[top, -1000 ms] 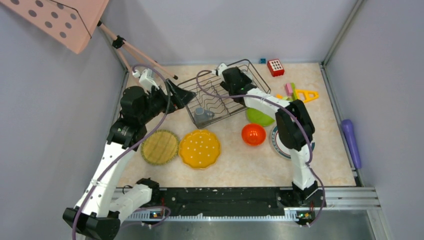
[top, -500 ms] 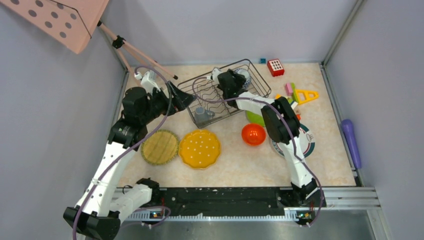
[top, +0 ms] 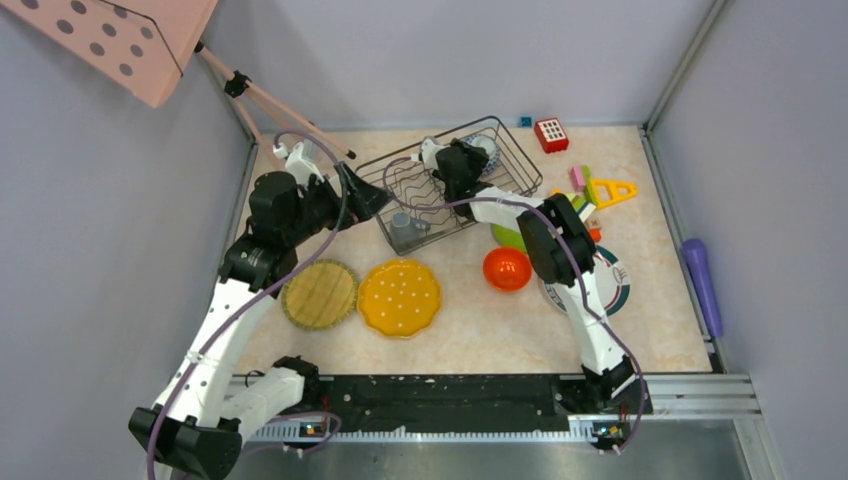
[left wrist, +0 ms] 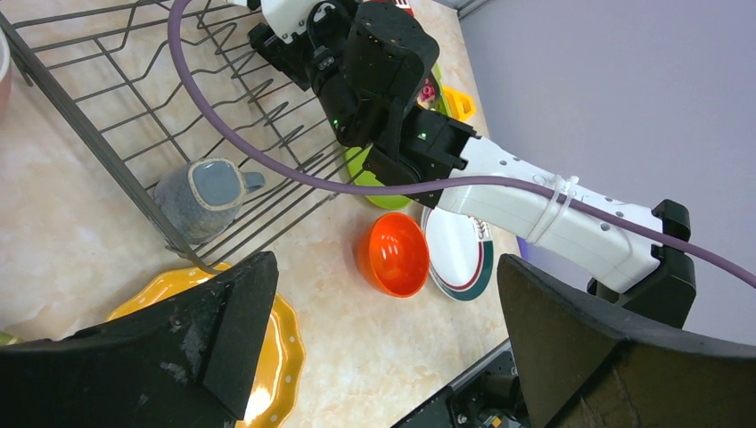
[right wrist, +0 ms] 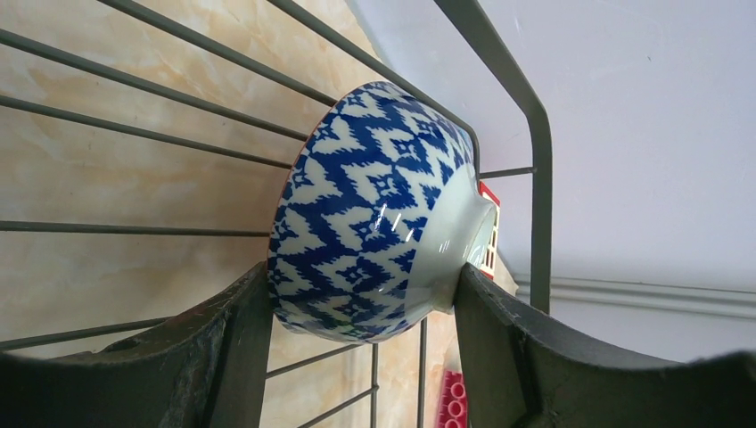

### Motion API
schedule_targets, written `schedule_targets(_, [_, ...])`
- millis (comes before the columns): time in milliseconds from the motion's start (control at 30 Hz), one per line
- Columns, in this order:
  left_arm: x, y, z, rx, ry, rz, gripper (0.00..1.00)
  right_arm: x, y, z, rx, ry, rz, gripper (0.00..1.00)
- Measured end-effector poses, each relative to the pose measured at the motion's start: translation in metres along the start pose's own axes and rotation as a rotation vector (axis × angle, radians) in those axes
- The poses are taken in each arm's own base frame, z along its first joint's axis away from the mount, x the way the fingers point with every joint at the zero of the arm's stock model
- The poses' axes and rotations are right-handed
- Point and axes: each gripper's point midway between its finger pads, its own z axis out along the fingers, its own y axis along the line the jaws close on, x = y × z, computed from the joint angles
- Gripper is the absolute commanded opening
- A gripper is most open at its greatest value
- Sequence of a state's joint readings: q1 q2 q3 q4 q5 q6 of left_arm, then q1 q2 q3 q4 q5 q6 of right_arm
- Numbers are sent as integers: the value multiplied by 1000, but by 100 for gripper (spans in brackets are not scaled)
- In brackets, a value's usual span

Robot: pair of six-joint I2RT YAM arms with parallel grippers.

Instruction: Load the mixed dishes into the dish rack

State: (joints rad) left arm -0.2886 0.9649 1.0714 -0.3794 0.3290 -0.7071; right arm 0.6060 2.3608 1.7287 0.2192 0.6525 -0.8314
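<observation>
The dish rack (top: 505, 140) stands at the back of the table. My right gripper (top: 470, 165) (right wrist: 361, 276) is shut on the blue-and-white patterned bowl (right wrist: 374, 241) (top: 487, 150), which is tipped on its side inside the rack's far right corner. One finger presses its rim, the other its foot. A grey mug (top: 403, 228) (left wrist: 203, 192) lies in the rack's near corner. My left gripper (top: 365, 195) (left wrist: 383, 267) hangs open and empty by the rack's left side. On the table lie a yellow scalloped plate, a round straw-coloured plate, an orange-red bowl (top: 507, 268) (left wrist: 395, 254), a lime green plate (top: 508, 238) and a white green-rimmed plate (top: 612, 285).
Toy blocks (top: 551, 133) (top: 605, 188) lie at the back right, just beyond the rack. A purple cylinder (top: 702, 283) lies along the right wall. A tripod leg (top: 280, 110) slants down at the back left, close to my left arm.
My right arm carried the patterned bowl a little left along the rack's far side. Its elbow swung left, uncovering more of the white green-rimmed plate. The left gripper barely moved.
</observation>
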Motion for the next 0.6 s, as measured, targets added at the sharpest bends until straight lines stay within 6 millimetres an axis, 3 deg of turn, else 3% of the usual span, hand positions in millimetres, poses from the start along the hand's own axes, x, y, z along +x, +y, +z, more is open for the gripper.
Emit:
schedule_targets(33, [0, 0, 0, 0, 0, 0, 98, -1, 0, 0, 2, -3, -1, 0])
schedule_targets(200, [1, 1, 0, -6, 5, -2, 98, -4, -2, 2, 19, -20, 18, 49])
schedule_targets(300, [3, 3, 0, -12, 13, -6, 98, -5, 0, 2, 12, -27, 37, 65])
schedule_targets(333, [4, 3, 0, -13, 16, -6, 98, -6, 1, 2, 9, -29, 44, 76])
schedule_targets(367, [5, 4, 1, -15, 21, -8, 98, -6, 2, 2, 6, -33, 53, 92])
schedule_targets(400, [5, 5, 1, -18, 25, -10, 98, -7, 2, 3, 6, -37, 71, 98])
schedule_targets(600, [9, 9, 3, -30, 41, -17, 98, -15, 1, 4, -28, -68, 128, 99])
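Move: The blue-and-white bowl is still between my right fingers, already down in the far right end of the dish rack. Its middle is about 4 cm ahead of my right hand, 1 cm right and 1 cm below. The grey mug in the rack is some 15 cm back and 15 cm left of that hand, a bit lower; the red block is about 4 cm ahead and 16 cm right. From my left hand the bowl is roughly 30 cm ahead, 21 cm right and 23 cm down. I let go of the bowl with my right hand: I hold the grip almost in place at first, then spread the fingers from about two-thirds open to fully open. As they part, the hand eases little more than 1 cm to the left and rolls about 8 degrees, left side rising, staying around the bowl rather than backing out. ##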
